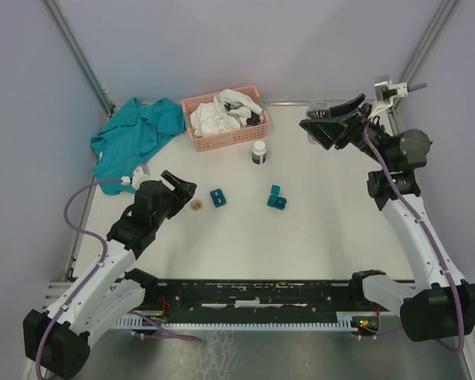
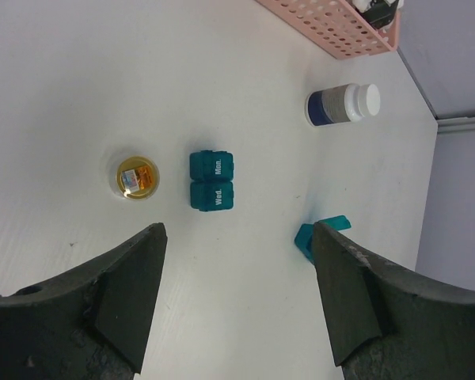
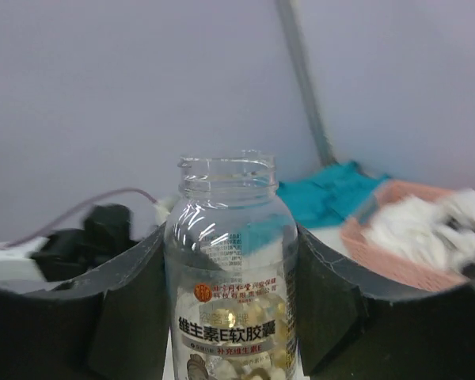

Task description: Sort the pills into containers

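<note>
Two teal pill boxes lie mid-table: a closed one, lids marked "Mon." and "Wed.", and one with its lid up, partly hidden behind the right-hand finger in the left wrist view. A gold bottle cap lies left of the closed box. My left gripper is open and empty, just left of the cap. My right gripper is shut on an uncapped clear bottle holding yellowish pills, raised at the back right.
A white bottle with a dark label stands behind the boxes. A pink lattice basket of white cloth sits at the back. A teal shirt lies back left.
</note>
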### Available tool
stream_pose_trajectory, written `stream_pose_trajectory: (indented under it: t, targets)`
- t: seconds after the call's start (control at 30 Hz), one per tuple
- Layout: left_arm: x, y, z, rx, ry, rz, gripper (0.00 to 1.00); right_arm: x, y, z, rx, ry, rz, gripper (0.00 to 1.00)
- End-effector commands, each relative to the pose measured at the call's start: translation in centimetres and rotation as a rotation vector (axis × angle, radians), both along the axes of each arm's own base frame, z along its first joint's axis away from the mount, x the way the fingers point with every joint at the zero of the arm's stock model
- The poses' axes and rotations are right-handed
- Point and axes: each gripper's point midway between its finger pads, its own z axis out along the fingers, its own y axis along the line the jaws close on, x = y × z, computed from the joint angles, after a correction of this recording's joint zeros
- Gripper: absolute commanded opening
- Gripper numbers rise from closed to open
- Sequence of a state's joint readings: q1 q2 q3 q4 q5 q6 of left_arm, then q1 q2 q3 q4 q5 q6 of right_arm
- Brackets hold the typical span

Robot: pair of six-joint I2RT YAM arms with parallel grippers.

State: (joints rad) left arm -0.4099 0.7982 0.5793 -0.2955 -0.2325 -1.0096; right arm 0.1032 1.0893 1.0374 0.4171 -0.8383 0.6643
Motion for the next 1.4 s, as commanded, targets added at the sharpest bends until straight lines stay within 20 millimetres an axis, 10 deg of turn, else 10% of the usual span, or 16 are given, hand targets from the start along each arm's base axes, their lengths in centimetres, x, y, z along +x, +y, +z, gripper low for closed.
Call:
stream_pose_trajectory:
  t: [0.0, 0.07, 0.2, 0.37, 0.43, 0.53, 0.83, 1.13, 1.37]
  targets:
    - [-0.5, -0.5, 0.9, -0.011, -0.015, -0.049, 0.81, -14.2, 1.3, 11.3, 0.308, -0.330, 0.404, 0.03]
    - [-0.6, -0.9, 1.1, -0.020, -0.021, -0.066, 0.81, -14.8, 0.5, 12.0, 0.281, -0.383, 0.298, 0.01]
    - [-0.2, -2.2, 1.6, -0.058, -0.042, -0.116, 0.81, -5.4, -2.8, 9.8, 0.358, -0.070, 0.015, 0.01]
    - [0.2, -3.8, 2.8, -0.061, -0.105, -0.218, 0.81, -17.8, -1.3, 13.3, 0.343, -0.473, 0.367, 0.01]
    - [0.3, -4.7, 3.8, -0.072, -0.191, -0.286, 0.81, -14.3, -1.5, 12.2, 0.301, -0.407, 0.215, 0.01]
    - [-0.4, -6.7, 5.7, -0.111, -0.328, -0.421, 0.81, -7.8, -1.5, 7.6, 0.163, -0.234, 0.068, 0.01]
    - [-3.5, -8.0, 6.7, -0.002, -0.381, -0.649, 0.81, -5.6, 0.9, -7.8, -0.335, -0.290, 0.171, 0.01]
    - [-5.7, -4.9, 9.0, 0.332, -0.434, -0.729, 0.81, -3.1, 2.9, -21.9, -0.708, -0.215, 0.286, 0.02]
    - [-4.8, -3.4, 5.5, 0.445, -0.393, -0.696, 0.81, -1.2, 2.4, -27.8, -0.873, -0.080, 0.303, 0.02]
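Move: The open pill box lies about 40 cm below my right hand, roughly 2 cm ahead and 3 cm to its left; my right hand already holds the vitamin bottle up high. The closed pill box is some 16 cm left of the open one, and the white bottle about 12 cm beyond it and 5 cm left. From my left hand the open box is about 23 cm right, 4 cm ahead and 14 cm down. I swing the held bottle back some 11 cm and up another 12, mouth tipping higher, then sweep it down nearly 40 cm and partly forward towards the open pill box, swinging the mouth to point left and slightly down. My empty, open left hand slides right, then draws back and up, turning some 35 degrees clockwise to face the box. ##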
